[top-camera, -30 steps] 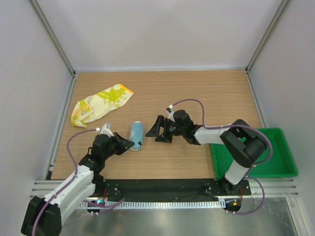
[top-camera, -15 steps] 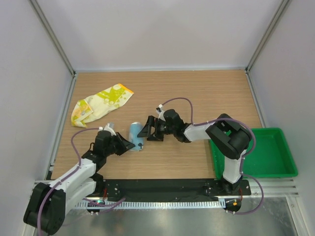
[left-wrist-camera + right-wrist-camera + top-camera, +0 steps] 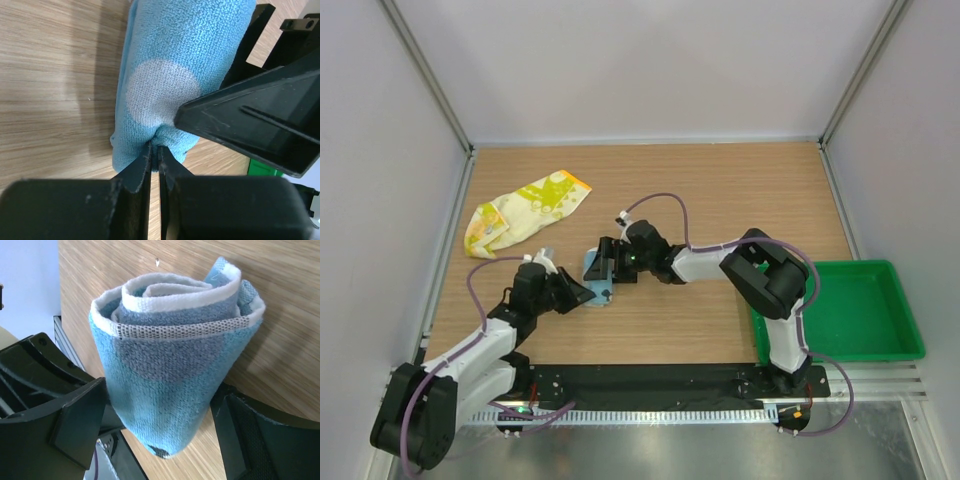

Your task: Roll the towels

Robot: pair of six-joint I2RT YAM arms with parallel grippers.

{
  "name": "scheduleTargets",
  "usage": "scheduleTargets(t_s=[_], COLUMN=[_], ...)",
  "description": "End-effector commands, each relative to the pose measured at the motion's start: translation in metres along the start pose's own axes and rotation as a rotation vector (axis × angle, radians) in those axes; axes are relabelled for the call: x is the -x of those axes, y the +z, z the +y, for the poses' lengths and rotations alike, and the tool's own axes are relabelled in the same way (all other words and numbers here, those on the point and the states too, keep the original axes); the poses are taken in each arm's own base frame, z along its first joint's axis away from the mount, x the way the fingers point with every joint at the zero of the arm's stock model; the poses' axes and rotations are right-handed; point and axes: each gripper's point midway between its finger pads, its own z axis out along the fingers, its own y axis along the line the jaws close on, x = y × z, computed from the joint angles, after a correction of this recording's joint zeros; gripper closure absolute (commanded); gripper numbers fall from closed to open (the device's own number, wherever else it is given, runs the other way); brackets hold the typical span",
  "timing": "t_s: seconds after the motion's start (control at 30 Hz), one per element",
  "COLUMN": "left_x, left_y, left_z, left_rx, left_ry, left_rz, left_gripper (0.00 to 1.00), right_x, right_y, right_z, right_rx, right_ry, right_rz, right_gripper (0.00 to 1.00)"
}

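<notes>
The light blue towel [image 3: 599, 270] lies rolled up on the table, its spiral end facing the right wrist camera [image 3: 170, 355]. My left gripper [image 3: 582, 293] is shut, pinching the roll's near end [image 3: 156, 148] between its tips. My right gripper [image 3: 606, 264] is open and straddles the roll from the right. One of its fingers [image 3: 75, 425] stands on each side of the cloth, and the same gripper shows as black fingers [image 3: 260, 120] in the left wrist view. The pale yellow towel [image 3: 526, 211] lies loose and crumpled at the far left.
A green tray [image 3: 880, 322] sits at the table's right front edge beside the right arm's base. Metal frame posts and white walls close in the table on three sides.
My right gripper has travelled left across the table and now has its fingers around the blue roll. The left gripper has kept its pinch on the roll's end.
</notes>
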Motion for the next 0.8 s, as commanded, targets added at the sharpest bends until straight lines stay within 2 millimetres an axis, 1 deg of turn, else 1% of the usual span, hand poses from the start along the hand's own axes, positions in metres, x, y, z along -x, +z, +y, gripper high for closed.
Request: scheduleTargets(t_s=[0.0, 0.03, 0.1, 0.13, 0.2, 0.23, 0.27, 0.3, 0.33, 0.37, 0.4, 0.43, 0.5, 0.53, 0.57, 0.6, 0.63, 0.67, 0.7, 0.73, 0.77], left_x=[-0.002, -0.002, -0.002, -0.001, 0.000, 0.001, 0.001, 0.001, 0.002, 0.002, 0.002, 0.003, 0.004, 0.006, 0.011, 0.012, 0.014, 0.019, 0.020, 0.019, 0.022], left_y=[0.001, 0.001, 0.001, 0.001, 0.000, -0.001, -0.001, -0.002, -0.002, -0.003, -0.004, -0.005, -0.008, -0.010, -0.013, -0.018, -0.021, -0.025, -0.030, -0.033, -0.036], left_z=[0.001, 0.000, -0.002, -0.005, -0.011, -0.017, -0.019, -0.022, -0.026, -0.027, -0.030, -0.034, -0.040, -0.043, -0.049, -0.053, -0.058, -0.065, -0.066, -0.066, -0.068], left_rx=[-0.001, -0.003, -0.015, -0.027, -0.050, -0.073, -0.083, -0.093, -0.103, -0.106, -0.114, -0.127, -0.141, -0.146, -0.158, -0.160, -0.171, -0.179, -0.170, -0.156, -0.139], left_ry=[0.041, 0.047, 0.059, 0.065, 0.069, 0.079, 0.085, 0.093, 0.099, 0.100, 0.100, 0.102, 0.106, 0.110, 0.117, 0.122, 0.131, 0.142, 0.142, 0.142, 0.152], left_rz=[0.025, 0.027, 0.035, 0.033, 0.033, 0.039, 0.043, 0.046, 0.051, 0.056, 0.059, 0.062, 0.064, 0.058, 0.047, 0.043, 0.036, 0.025, 0.025, 0.034, 0.031], left_gripper=[0.93, 0.93, 0.93, 0.93, 0.89, 0.87, 0.81, 0.78, 0.75, 0.68, 0.64, 0.56, 0.52, 0.50, 0.47, 0.46, 0.45, 0.44, 0.44, 0.43, 0.43], right_x=[0.002, 0.002, -0.001, -0.004, -0.006, -0.007, -0.008, -0.009, -0.007, -0.006, -0.005, -0.004, 0.003, 0.010, 0.011, 0.019, 0.020, 0.028, 0.037, 0.036, 0.039], right_y=[0.013, 0.015, 0.019, 0.022, 0.024, 0.025, 0.027, 0.028, 0.028, 0.028, 0.027, 0.026, 0.020, 0.015, 0.011, 0.001, -0.006, -0.016, -0.031, -0.042, -0.051], right_z=[0.003, 0.002, 0.010, 0.009, 0.013, 0.012, 0.012, 0.013, 0.015, 0.018, 0.019, 0.021, 0.026, 0.025, 0.022, 0.031, 0.028, 0.023, 0.033, 0.027, 0.021], right_rx=[-0.032, -0.032, -0.017, -0.020, -0.005, -0.002, 0.008, 0.017, 0.028, 0.034, 0.039, 0.040, 0.049, 0.047, 0.040, 0.051, 0.034, 0.018, 0.026, -0.012, -0.049], right_ry=[-0.033, -0.029, -0.034, -0.028, -0.025, -0.021, -0.011, -0.006, -0.006, -0.004, -0.005, -0.008, -0.018, -0.016, -0.014, -0.032, -0.032, -0.030, -0.058, -0.051, -0.049], right_rz=[-0.019, -0.017, -0.009, -0.002, 0.003, 0.005, 0.004, 0.006, -0.001, -0.002, -0.007, -0.010, -0.021, -0.031, -0.030, -0.051, -0.046, -0.060, -0.088, -0.080, -0.093], right_gripper=[0.13, 0.17, 0.23, 0.33, 0.47, 0.59, 0.66, 0.71, 0.78, 0.81, 0.83, 0.87, 0.88, 0.90, 0.92, 0.93, 0.95, 0.96, 0.97, 0.99, 0.99])
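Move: The blue rolled towel's middle lies about 2 cm to the right hand's left and 2 cm back, just below its open, straddling fingers. From the left hand, its shut fingers still pinching the roll's near part, that middle is roughly 4 cm ahead and 2 cm right, about level. The yellow-white towel lies flat some 20 cm ahead and 15 cm left of the left hand, about 3 cm lower. Right hand eases left, pinches the roll, draws it 3 cm right; left hand lets go, rising 5 cm. ##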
